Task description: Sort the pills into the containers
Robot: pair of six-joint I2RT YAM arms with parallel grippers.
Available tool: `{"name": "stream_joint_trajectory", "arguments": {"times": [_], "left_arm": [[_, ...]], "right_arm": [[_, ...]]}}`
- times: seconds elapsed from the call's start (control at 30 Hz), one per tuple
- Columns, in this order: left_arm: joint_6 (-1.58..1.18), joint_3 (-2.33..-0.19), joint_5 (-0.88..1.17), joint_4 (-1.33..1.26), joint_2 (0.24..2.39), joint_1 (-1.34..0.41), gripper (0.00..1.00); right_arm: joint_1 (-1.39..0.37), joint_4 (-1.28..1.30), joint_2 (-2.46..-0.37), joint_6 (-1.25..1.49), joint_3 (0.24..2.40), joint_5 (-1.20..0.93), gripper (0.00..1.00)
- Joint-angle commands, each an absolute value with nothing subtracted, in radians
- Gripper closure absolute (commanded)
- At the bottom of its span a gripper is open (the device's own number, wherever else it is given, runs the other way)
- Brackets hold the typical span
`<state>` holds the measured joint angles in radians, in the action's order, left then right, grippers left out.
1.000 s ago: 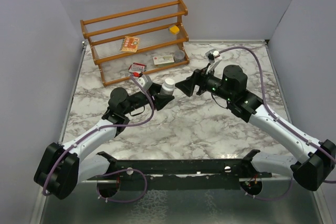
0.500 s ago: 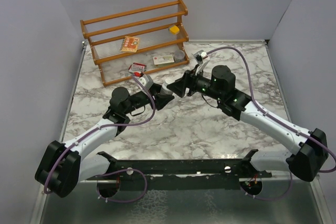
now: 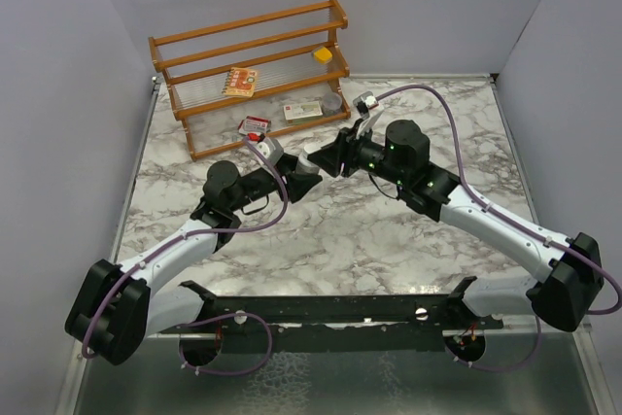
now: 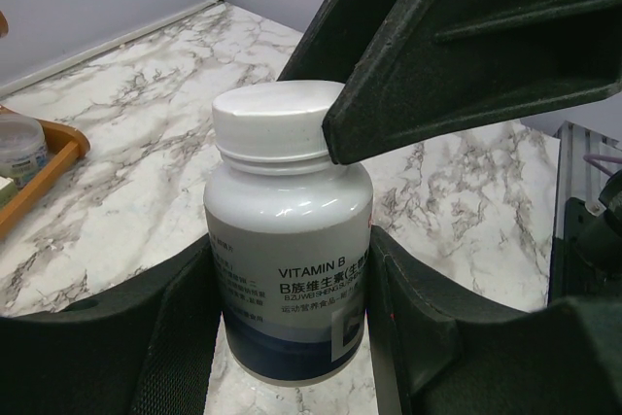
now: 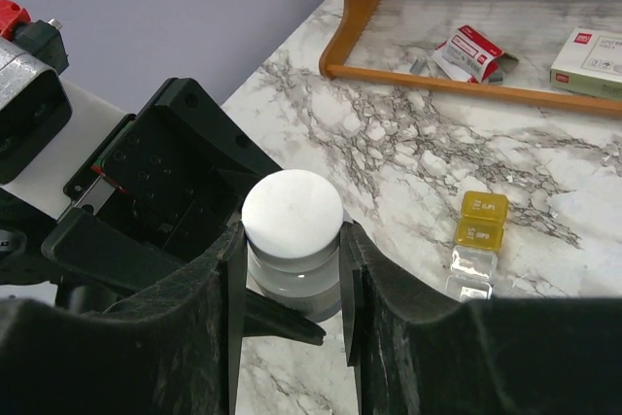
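Observation:
A pill bottle (image 4: 289,240) with a white cap and a grey body labelled VITAMIN B is held upright above the marble. My left gripper (image 4: 292,313) is shut on its body, with a finger pressed to each side. From above, my right gripper (image 5: 292,240) is shut on the white cap (image 5: 292,213), its fingers touching both sides. In the top view the bottle (image 3: 309,156) sits between the two grippers at the table's middle. A small pill case shows, yellow with clear squares joined below, lying right of the bottle.
A wooden rack (image 3: 253,75) at the back holds a yellow cube (image 3: 322,54), printed boxes (image 3: 240,81) and a low grey tin (image 3: 332,101). A red and white box (image 3: 255,125) lies at its foot. Grey walls close both sides.
My right arm moved left over the bottle, and its jaws narrowed onto the cap. The left gripper kept its hold and stayed in place.

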<state>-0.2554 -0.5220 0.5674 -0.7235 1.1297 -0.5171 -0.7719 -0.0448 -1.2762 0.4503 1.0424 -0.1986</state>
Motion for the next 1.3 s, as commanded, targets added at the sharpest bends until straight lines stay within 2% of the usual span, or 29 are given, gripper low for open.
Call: {"name": "stream_joint_trajectory", "arguments": {"times": [0.0, 0.17, 0.33, 0.6, 0.73, 0.97, 1.27], "left_arm": [[-0.245, -0.532, 0.582, -0.727, 1.121, -0.522, 1.00], [-0.240, -0.508, 0.617, -0.728, 1.098, -0.522, 1.00], [-0.235, -0.496, 0.749, -0.739, 1.052, -0.522, 1.00], [-0.357, -0.465, 0.881, -0.902, 0.962, -0.534, 1.00], [-0.463, -0.464, 0.955, -1.054, 0.960, -0.556, 1.00], [-0.765, -0.429, 1.026, -1.487, 0.979, -0.583, 1.00], [-0.935, -0.446, 1.032, -1.709, 1.062, -0.589, 1.00]], "right_arm": [[-0.785, -0.074, -1.268, 0.440, 1.068, -0.179, 0.81], [-0.784, -0.055, -1.238, 0.400, 1.059, -0.177, 0.82], [-0.785, -0.032, -1.201, 0.357, 1.044, -0.216, 0.83], [-0.785, -0.016, -1.106, 0.315, 1.025, -0.340, 0.87], [-0.785, -0.037, -1.079, 0.302, 1.029, -0.474, 0.88], [-0.785, -0.142, -1.021, 0.288, 0.990, -0.668, 0.88], [-0.785, -0.195, -1.030, 0.279, 0.980, -0.819, 0.89]]}}
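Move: The pill bottle is already held, its body between the left fingers and its white cap between the right fingers, one hand just above the other. The yellow pill box lies on the table about 15 cm ahead of the left hand, 4 cm to its left and 22 cm below. On the rack, the green-white box is some 33 cm ahead and 5 cm left, the red-white box about 29 cm ahead and 18 cm left, both roughly 20 cm lower. The pill bottle, still gripped at body and cap, is drawn back towards the bases and up, away from the pill box, both arms travelling together for about 14 cm back and 9 cm up. On the way the left hand turns clockwise and the right counter-clockwise, some 30 degrees each, twisting the cap against the body; both hands' fingertips tip upwards, with neither grip changing. ##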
